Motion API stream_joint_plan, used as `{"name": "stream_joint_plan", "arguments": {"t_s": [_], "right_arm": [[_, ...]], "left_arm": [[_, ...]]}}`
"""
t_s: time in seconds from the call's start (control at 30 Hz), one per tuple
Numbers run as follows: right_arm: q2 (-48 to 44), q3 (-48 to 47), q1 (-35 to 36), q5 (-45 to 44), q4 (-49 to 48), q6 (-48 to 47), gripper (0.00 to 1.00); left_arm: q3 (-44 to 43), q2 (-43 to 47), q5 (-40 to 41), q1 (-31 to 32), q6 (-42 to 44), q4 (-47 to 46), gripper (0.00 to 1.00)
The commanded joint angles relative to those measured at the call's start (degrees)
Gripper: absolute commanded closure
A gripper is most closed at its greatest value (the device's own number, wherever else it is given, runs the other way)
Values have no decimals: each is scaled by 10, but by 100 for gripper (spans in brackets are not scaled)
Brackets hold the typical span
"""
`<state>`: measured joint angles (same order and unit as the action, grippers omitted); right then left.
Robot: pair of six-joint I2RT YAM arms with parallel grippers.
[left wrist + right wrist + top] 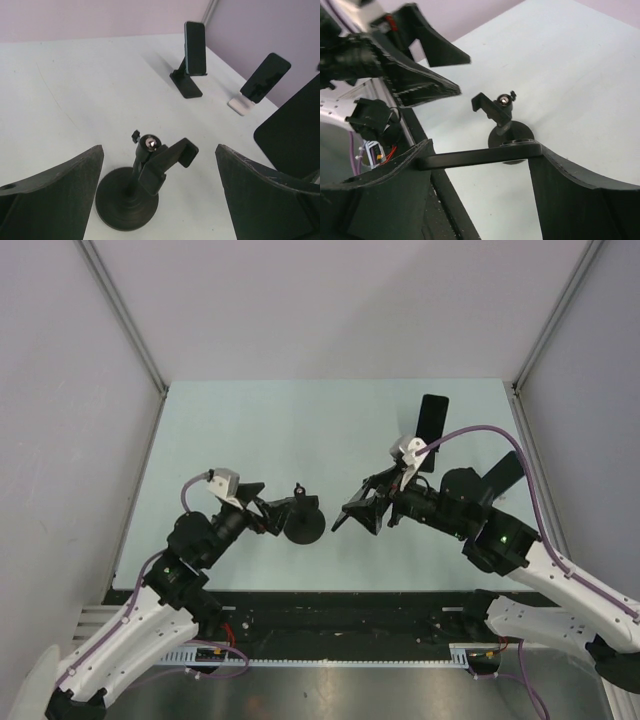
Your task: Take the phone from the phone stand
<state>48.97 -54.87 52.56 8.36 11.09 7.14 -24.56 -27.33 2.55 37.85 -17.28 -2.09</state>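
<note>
The black phone stand [303, 523] has a round base and an empty clamp [165, 160], and it stands on the pale table. My left gripper [262, 510] is open just to its left. In the left wrist view its wide-spread fingers [159, 147] flank the stand without touching it. My right gripper [352, 512] is to the right of the stand, shut on a black phone [480, 156]. The phone is held edge-on across both fingers, lifted clear of the stand [502, 112]. The phone's dark face [295, 125] shows at the right of the left wrist view.
A second phone [432, 420] leans upright on a black stand at the back right. A third phone [265, 77] rests on a white stand near the right wall. Grey walls enclose the table. A black rail [330, 615] runs along its near edge.
</note>
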Motion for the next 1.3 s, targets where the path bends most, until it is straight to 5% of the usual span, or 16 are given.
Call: {"name": "stream_joint_plan", "arguments": {"t_s": [0.0, 0.23, 0.57, 0.9, 1.1, 1.27], "right_arm": [[-13, -43, -3, -100, 22, 53, 100], [16, -83, -59, -124, 80, 133, 100], [109, -145, -108, -135, 96, 182, 100], [172, -173, -141, -113, 64, 205, 100], [188, -173, -143, -105, 38, 213, 100], [196, -172, -144, -101, 23, 219, 100]], "left_arm": [[-63, 2, -21, -3, 53, 1, 0], [-125, -71, -130, 6, 121, 7, 0], [-232, -223, -170, 58, 249, 3, 0], [-270, -363, -216, 62, 262, -90, 5], [-296, -427, -220, 61, 274, -114, 13], [-312, -465, -221, 61, 273, -131, 36]]}}
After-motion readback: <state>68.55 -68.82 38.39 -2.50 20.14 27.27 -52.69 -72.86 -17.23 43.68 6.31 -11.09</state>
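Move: The phone is already held by its edges between the right hand's fingers. From the open left hand it lies about 17 cm to the right, roughly 2 cm back and some 5 cm higher. The empty phone stand is about 3 cm ahead, 5 cm right and 10 cm below the left hand. From the right hand, a second phone on its own stand is some 22 cm ahead, 18 cm right and 16 cm below. Rising about 6 cm, then swinging right over the phone stand and sinking forward, the left hand travels some 15 cm rightward to the phone, turning clockwise and partly closing its fingers on either side of it. The right hand keeps its grip and carries the phone about 12 cm forward and slightly down, first edging right, turning about 30 degrees clockwise and rolling. ##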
